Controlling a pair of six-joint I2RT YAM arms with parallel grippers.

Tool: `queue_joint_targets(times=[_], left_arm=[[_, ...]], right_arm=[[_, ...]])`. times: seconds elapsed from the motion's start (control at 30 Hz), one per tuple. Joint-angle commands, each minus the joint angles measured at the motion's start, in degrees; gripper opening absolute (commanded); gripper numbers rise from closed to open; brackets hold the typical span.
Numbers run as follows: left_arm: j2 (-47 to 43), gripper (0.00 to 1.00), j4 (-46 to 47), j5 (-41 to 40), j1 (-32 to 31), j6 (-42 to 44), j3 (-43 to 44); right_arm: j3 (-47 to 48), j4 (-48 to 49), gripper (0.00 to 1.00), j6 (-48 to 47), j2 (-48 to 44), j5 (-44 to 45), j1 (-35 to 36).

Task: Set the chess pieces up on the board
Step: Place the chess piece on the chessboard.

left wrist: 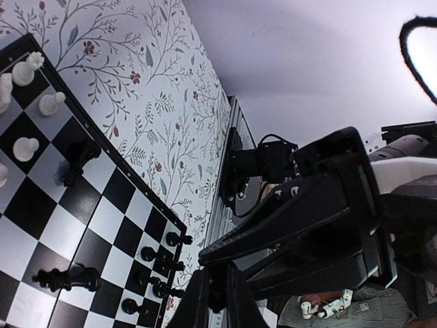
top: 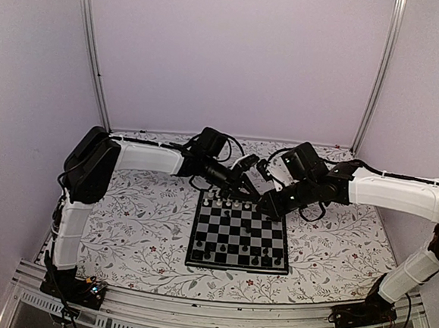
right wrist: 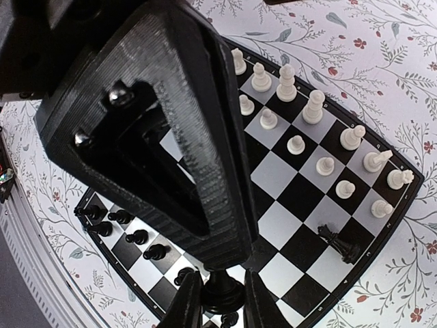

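Observation:
The board (top: 237, 235) lies in the middle of the floral cover. White chess pieces (top: 228, 204) fill its far two rows, and black ones (top: 237, 255) stand along its near edge. Both grippers meet above the far right part of the board. My right gripper (right wrist: 220, 302) is opening around the round base of a black piece (right wrist: 222, 292). My left gripper (left wrist: 217, 301) is shut on the top of that same black piece (left wrist: 214, 296). In the top view the left gripper (top: 252, 192) and the right gripper (top: 262, 206) touch tip to tip, and the piece is hidden there.
One black piece (right wrist: 339, 242) lies tipped over near the board's right edge, beside the white pawns (right wrist: 326, 165). Another black piece (left wrist: 68, 279) lies on its side near the black rows (left wrist: 157, 258). The floral cover (top: 139, 218) surrounds the board, and the rail (top: 207, 315) runs along the near edge.

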Motion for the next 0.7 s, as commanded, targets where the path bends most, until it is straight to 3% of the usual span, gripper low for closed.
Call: queue_joint_targets(times=[0.0, 0.23, 0.37, 0.67], left_arm=[[0.5, 0.06, 1.9, 1.6, -0.3, -0.1, 1.0], [-1.1, 0.07, -2.8, -0.9, 1.0, 3.1, 1.1], [-1.6, 0.09, -11.1, -4.1, 1.5, 9.4, 2.5], [-8.2, 0.09, -28.1, -19.3, -0.2, 26.3, 0.6]], right_arm=[[2.2, 1.4, 0.23, 0.5, 1.5, 1.3, 0.3], [2.0, -1.4, 0.40, 1.1, -0.8, 0.9, 0.3], [0.6, -4.1, 0.47, 1.5, -5.6, 0.4, 0.3], [-6.4, -6.0, 0.53, 4.2, -15.9, 2.0, -1.4]])
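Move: Both my hands hold the black chess piece at their fingertips, over the middle of the board. The free squares of its near row, the likely goal, lie about 13 cm back, 5 cm left and 12 cm below each hand. From my left hand, one toppled black piece lies almost straight beneath, about 12 cm down; another lies some 5 cm ahead and 7 cm left, and a third 5 cm ahead and 10 cm right, by the white pawns. I open my right fingers to let go of the black chess piece, then pull that hand off it, up about 6 cm and away to the right and back. My left fingers stay shut on the piece; once the right lets go, I ease it down and left, about 4 cm in all, fingertips tipping some 10 degrees further down. ##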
